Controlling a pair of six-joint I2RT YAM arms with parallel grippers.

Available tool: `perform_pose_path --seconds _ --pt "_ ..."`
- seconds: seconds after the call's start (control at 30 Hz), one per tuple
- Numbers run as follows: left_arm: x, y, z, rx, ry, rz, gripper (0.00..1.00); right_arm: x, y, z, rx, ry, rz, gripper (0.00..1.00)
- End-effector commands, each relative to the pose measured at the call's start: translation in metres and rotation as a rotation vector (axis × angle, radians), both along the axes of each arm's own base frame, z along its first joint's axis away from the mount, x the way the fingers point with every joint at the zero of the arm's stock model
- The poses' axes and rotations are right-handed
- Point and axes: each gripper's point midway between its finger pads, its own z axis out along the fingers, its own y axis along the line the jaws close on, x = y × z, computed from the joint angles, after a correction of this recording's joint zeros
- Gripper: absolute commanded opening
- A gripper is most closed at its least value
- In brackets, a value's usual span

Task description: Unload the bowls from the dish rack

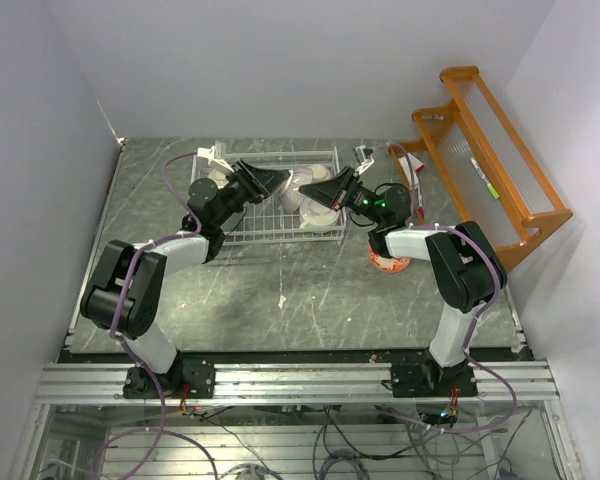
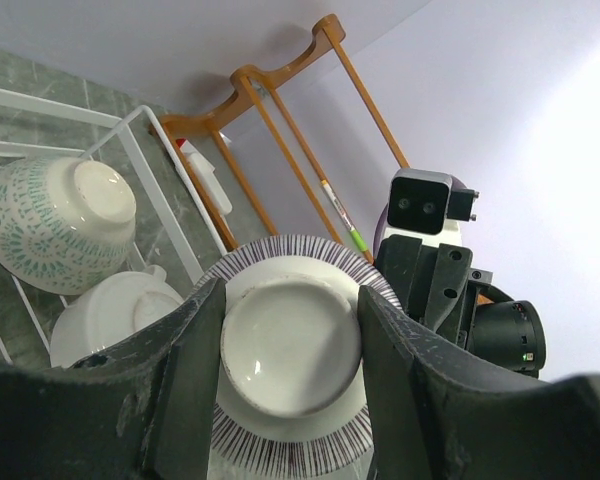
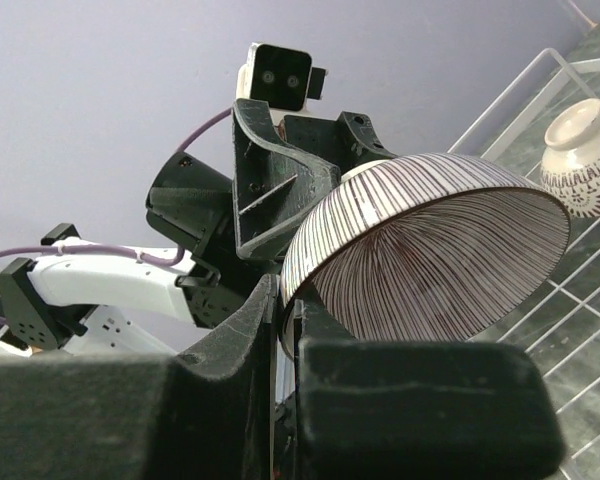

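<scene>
A white bowl with dark radial stripes (image 2: pixel 290 350) hangs over the right half of the dish rack (image 1: pixel 276 237). My left gripper (image 2: pixel 290 345) is shut on its round foot, one finger on each side. My right gripper (image 3: pixel 292 312) is shut on the same striped bowl (image 3: pixel 430 250), pinching its rim. In the top view the two grippers meet at this bowl (image 1: pixel 308 190). Inside the rack lie a green-patterned bowl (image 2: pixel 55 220) and a cream bowl with a small handle (image 2: pixel 110 310). A red-and-white bowl (image 1: pixel 388 263) stands on the table under the right arm.
An orange wooden shelf rack (image 1: pixel 490 150) leans at the back right, holding a white bottle and a pen. The rack's white wire wall (image 3: pixel 510 95) rises close behind the striped bowl. Walls close in the table on the left and right.
</scene>
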Motion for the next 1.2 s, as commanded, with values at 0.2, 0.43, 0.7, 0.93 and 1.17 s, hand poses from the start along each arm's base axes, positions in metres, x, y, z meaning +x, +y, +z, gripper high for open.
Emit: perform_pose_path --seconds 0.2,0.43,0.7,0.93,1.17 --pt "-0.019 0.013 0.044 -0.035 -0.119 0.025 0.69 -0.011 -0.002 0.028 -0.008 -0.129 0.0 0.0" --pt "-0.028 0.03 0.058 0.022 -0.148 0.093 0.94 -0.01 -0.005 0.039 -0.077 -0.15 -0.046 0.0" --pt "-0.033 0.061 0.049 0.234 -0.127 0.251 0.95 -0.006 -0.017 0.034 -0.351 -0.182 -0.155 0.0" --pt "-0.031 0.087 0.012 0.446 -0.036 0.349 0.96 0.001 -0.047 0.026 -0.794 -0.187 -0.353 0.0" --pt "-0.022 0.095 -0.024 0.534 0.034 0.376 0.97 0.005 -0.106 -0.007 -1.23 -0.009 -0.613 0.0"
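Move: Both hands already hold the striped bowl: the left has its foot, with the bowl's middle about 4 cm to the right and 1 ahead, and the right has its rim. The left hand's next neighbour, the blue-grey bowl, is 14 cm left, 5 back, 18 down. From the right hand, the orange bowl is some 21 cm right, 9 back, 22 down; the white pot 4 right, level fore-and-aft, 18 down; the green bowl 3 right, 7 ahead, 17 down. Back and up, then left and down again to its old height, the left hand opens, comes free of the striped bowl's foot and draws about 8 cm left towards the blue-grey bowl, rolling its left side up. The right hand keeps the rim pinched, rises some 4 cm, shifts as far right, and swings about 50 degrees clockwise and down until its fingers point forward-left, slightly below level. ##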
